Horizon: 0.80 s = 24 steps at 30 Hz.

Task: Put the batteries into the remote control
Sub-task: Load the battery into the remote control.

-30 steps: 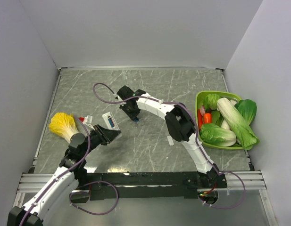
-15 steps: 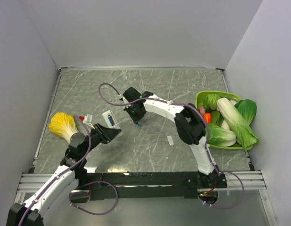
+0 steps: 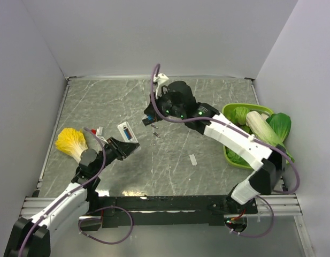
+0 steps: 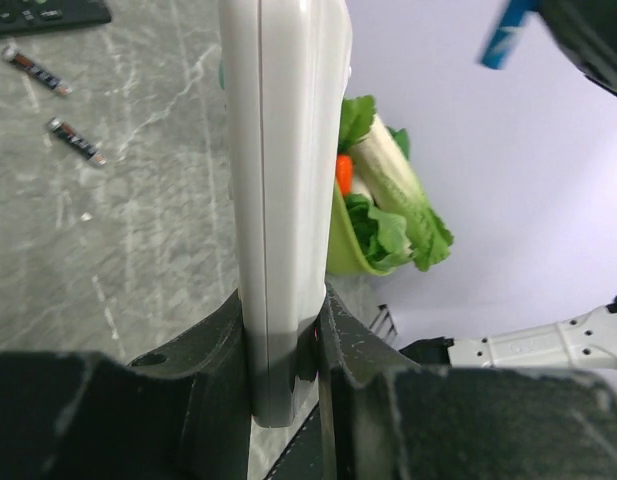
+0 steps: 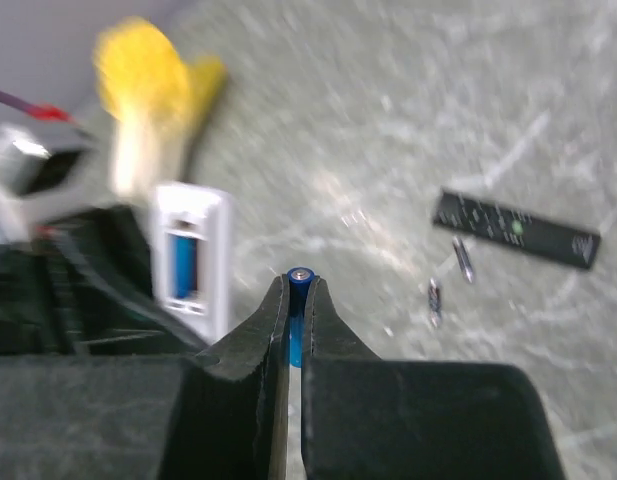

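Observation:
My left gripper (image 3: 127, 146) is shut on the lower end of the white remote (image 3: 128, 131) and holds it off the table. In the left wrist view the remote (image 4: 283, 180) stands edge-on between the fingers (image 4: 213, 340). In the right wrist view its open compartment (image 5: 185, 262) faces up with one blue battery in it. My right gripper (image 3: 149, 119) hangs high, right of the remote, shut on the second blue battery (image 5: 296, 310), whose silvery end sticks out past the fingertips. That battery also shows in the left wrist view (image 4: 506, 35).
A black remote (image 5: 515, 228) and two small dark batteries (image 5: 463, 258) lie on the marble table (image 3: 100, 101). A yellow cabbage (image 3: 70, 142) lies at the left. A green basket (image 3: 229, 110) of vegetables stands at the right. A small white cover (image 3: 193, 159) lies mid-table.
My right arm has risen from low over the table to high above it, with the blue battery in its jaws. My left gripper still holds the white remote in about the same place.

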Each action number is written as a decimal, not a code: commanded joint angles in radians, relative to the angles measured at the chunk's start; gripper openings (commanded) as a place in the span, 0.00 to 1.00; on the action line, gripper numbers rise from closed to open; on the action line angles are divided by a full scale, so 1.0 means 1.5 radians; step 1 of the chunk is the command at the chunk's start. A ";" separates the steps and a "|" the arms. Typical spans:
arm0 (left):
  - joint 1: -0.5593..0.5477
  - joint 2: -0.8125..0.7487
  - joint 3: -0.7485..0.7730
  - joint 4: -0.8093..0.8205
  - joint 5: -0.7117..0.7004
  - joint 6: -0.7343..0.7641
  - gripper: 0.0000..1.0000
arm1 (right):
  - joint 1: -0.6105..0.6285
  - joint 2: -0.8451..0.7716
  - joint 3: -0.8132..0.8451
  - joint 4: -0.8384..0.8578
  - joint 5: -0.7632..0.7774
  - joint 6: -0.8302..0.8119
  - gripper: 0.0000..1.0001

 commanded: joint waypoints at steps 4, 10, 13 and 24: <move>0.003 0.054 0.037 0.178 0.046 -0.063 0.02 | 0.060 -0.082 -0.086 0.219 -0.010 0.042 0.00; 0.003 0.048 0.056 0.185 0.050 -0.071 0.02 | 0.100 -0.087 -0.127 0.303 0.047 0.045 0.00; 0.003 0.036 0.062 0.179 0.049 -0.071 0.02 | 0.113 -0.074 -0.124 0.308 0.061 0.043 0.00; 0.003 0.021 0.074 0.161 0.049 -0.088 0.02 | 0.141 -0.042 -0.121 0.345 0.068 0.008 0.00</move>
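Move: The right hand holds a blue battery; the open compartment in the white remote lies roughly 10 cm to its left, 4 cm back and 8 cm lower. On the table, some 27 cm below that hand, one loose battery lies about 7 cm ahead and 1 cm right, a second about 11 cm straight ahead, and the black remote 16 cm straight ahead. From the left hand, gripping the white remote's lower end, the blue battery is about 8 cm ahead, 7 cm right and 11 cm up. Still pinching the blue battery, the right hand swings left and back towards the white remote's compartment, about 6 cm each way, and rises some 5 cm while its down-slanting fingers tilt up nearly level (about 20 degrees); it is quick at first, then eases. The left hand keeps its grip and lifts the remote about 6 cm to meet it, tipping its fingertips up some 10 degrees. ##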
